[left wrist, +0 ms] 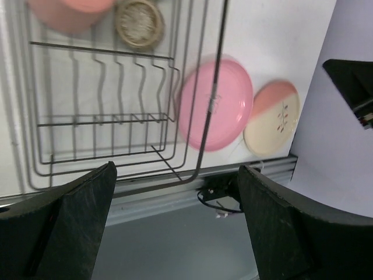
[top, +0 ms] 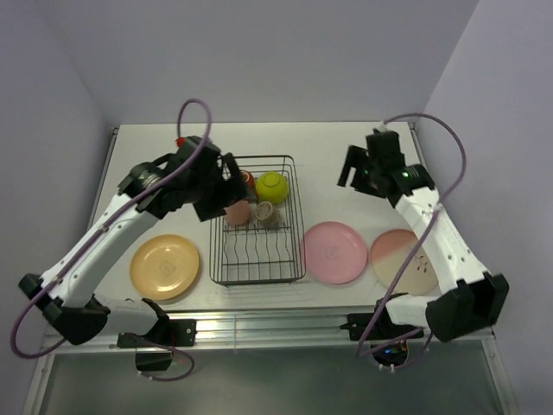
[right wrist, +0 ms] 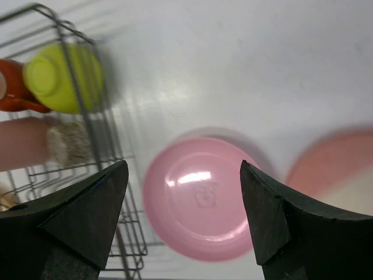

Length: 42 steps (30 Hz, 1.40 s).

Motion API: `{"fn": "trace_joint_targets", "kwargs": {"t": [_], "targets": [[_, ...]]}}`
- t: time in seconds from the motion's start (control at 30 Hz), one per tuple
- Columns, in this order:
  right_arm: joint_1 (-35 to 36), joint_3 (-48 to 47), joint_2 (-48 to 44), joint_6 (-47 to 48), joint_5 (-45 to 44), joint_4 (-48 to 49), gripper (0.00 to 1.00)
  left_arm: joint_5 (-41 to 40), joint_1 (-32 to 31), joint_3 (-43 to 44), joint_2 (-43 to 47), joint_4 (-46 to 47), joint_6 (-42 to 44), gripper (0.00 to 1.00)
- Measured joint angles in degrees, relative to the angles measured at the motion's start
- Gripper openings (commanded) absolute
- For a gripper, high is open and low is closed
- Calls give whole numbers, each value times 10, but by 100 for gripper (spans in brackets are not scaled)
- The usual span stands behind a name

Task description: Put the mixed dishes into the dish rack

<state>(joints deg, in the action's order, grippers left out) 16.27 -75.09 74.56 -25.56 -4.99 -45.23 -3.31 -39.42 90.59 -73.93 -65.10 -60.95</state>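
The black wire dish rack [top: 257, 251] holds a lime-green bowl [top: 271, 186], a small tan bowl [top: 267, 213], a salmon-pink tumbler [top: 238, 213] and a red-orange cup [top: 248, 180] at its far end. A yellow-orange plate [top: 164, 266] lies left of the rack. To its right lie a pink plate [top: 334, 252] and a pink-and-cream plate [top: 404, 261]. My left gripper [top: 226, 188] hovers over the rack's far left corner, open and empty [left wrist: 176, 169]. My right gripper [top: 356, 173] hangs open and empty [right wrist: 183, 166] above the pink plate [right wrist: 201, 195].
The rack's upright slot prongs [left wrist: 116, 93] hold nothing. Lavender-grey walls close in the table at the back and on both sides. A metal rail [top: 276, 324] runs along the near edge between the arm bases.
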Motion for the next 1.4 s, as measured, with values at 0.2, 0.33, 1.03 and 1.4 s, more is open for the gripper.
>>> {"fn": "trace_joint_targets", "kwargs": {"t": [0.2, 0.33, 1.03, 1.4], "targets": [[-100, 162, -97, -1, 27, -17, 81, 10, -70, 27, -82, 40, 9, 91], [-140, 227, -104, -6, 68, -19, 75, 16, -74, 26, -104, 50, 21, 86], [-196, 203, -103, -33, 80, -79, 58, 75, 6, -19, -277, 180, 167, 0], [-230, 240, -87, -31, 55, -91, 58, 98, 5, -45, -329, 254, 188, 0]]}}
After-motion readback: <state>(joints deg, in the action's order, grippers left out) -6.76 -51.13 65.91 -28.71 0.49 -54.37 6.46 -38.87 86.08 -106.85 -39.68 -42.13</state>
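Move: The speckled cup in the rack lies about 8 cm ahead of the left hand, 9 cm to its right and some 22 cm below. The pink tumbler stands about 9 cm to the left of the cup and level with it; the green bowl is 8 cm beyond the cup. From the right hand, the two-tone plate is about 14 cm back, 15 cm right and 21 cm down. The pink plate is about 11 cm back and 5 cm left, equally low. Contact can't be made out, but the left fingers, wide open at first, shut and come down close to the speckled cup: the hand goes right first, then about 19 cm down and forward, turning some 20 degrees clockwise. The empty right hand swings back, down and right towards the two-tone plate, its fingers narrowing partway and tipping down about 25 degrees. ##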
